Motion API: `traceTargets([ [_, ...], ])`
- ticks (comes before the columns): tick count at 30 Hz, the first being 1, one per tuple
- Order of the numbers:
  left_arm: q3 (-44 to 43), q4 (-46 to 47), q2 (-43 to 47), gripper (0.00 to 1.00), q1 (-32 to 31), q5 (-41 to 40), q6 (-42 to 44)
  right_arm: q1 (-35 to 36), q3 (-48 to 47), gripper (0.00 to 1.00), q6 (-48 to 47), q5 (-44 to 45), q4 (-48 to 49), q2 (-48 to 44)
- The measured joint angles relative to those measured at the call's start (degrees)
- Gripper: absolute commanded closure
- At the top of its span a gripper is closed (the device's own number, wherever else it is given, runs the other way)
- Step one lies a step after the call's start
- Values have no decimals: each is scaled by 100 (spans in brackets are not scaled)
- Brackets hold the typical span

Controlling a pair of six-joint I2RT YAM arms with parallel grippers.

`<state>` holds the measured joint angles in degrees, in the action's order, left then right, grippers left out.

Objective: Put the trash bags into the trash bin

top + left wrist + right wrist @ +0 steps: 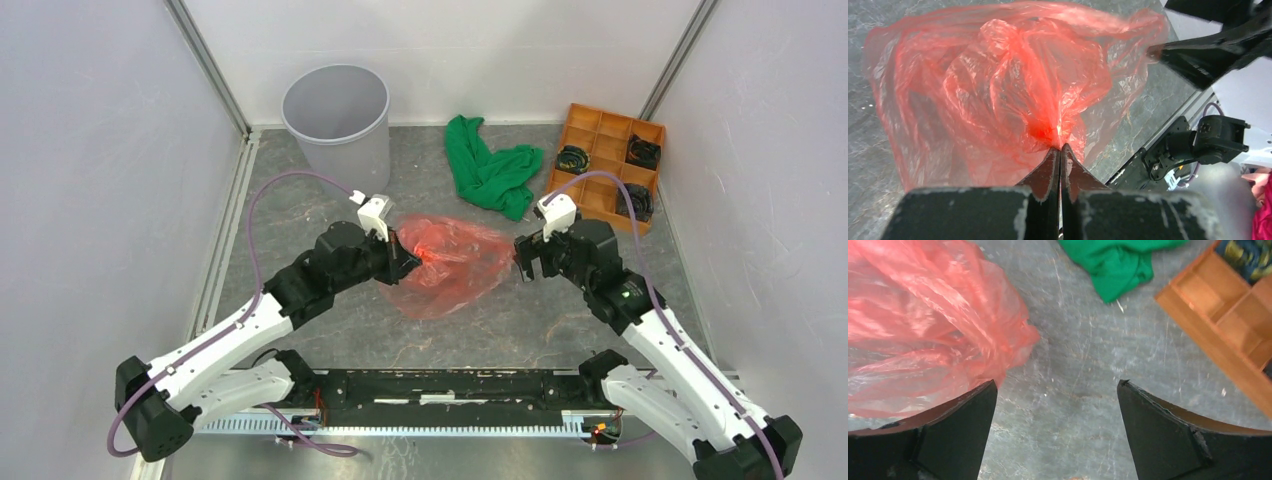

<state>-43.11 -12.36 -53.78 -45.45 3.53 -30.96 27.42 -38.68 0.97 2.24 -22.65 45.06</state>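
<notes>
The red-orange film trash bag lies spread and crumpled in the middle of the table between my two grippers. My left gripper is shut on the bag's left edge; in the left wrist view the fingertips pinch a gathered fold of the bag. My right gripper is open at the bag's right edge; in the right wrist view nothing lies between its jaws and the bag sits by its left finger. The light-grey trash bin stands upright at the far left, empty.
A green cloth lies behind the bag, also in the right wrist view. An orange compartment tray with dark coiled items stands at the far right, also in the right wrist view. White walls and metal rails enclose the table.
</notes>
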Motion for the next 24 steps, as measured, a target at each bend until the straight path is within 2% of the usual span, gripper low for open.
traceTargets([
  [3,-256,-367,15,98,0,26,192,20,-382,2,-175,-417,-50,-42],
  [6,-398,-678,17,98,0,157,391,33,-616,3,-188,-1217,361,20],
  [8,-442,-837,20,98,0,262,468,35,-791,7,-92,-1786,636,280],
  [13,-562,-1172,74,98,0,328,616,59,-1185,5,247,-2638,1067,1143],
  [17,-592,-1198,221,98,0,509,675,61,-1189,6,407,-2979,1327,1298],
  [22,-688,-1161,323,98,0,765,704,111,-1226,26,494,-3195,1825,1869],
  [24,-774,-1154,334,98,0,772,704,122,-1235,27,623,-3189,1989,2205],
])
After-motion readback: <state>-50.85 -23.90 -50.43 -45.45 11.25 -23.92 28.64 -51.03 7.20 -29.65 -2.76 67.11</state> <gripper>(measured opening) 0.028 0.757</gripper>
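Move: The red trash bag's bunched part is already pinched in the left fingers. Its middle lies about 6 cm to the left hand's right, 3 cm ahead and 9 cm below; the trash bin stands roughly 30 cm ahead and 17 cm left, its middle slightly lower. From the open right hand, the bag's middle is some 15 cm left, level front to back, 6 cm lower; the green cloth is about 28 cm ahead, 2 cm left, 16 cm lower. Keeping its pinch on the red bag, the left hand draws back about 3 cm and then lifts some 4 cm. The right hand swings about 13 cm left over the bag, rising roughly 8 cm before dipping slightly and easing forward, while turning counter-clockwise and rolling its left side up; its wide-open fingers begin to close around the bag's loose film, still well apart. ##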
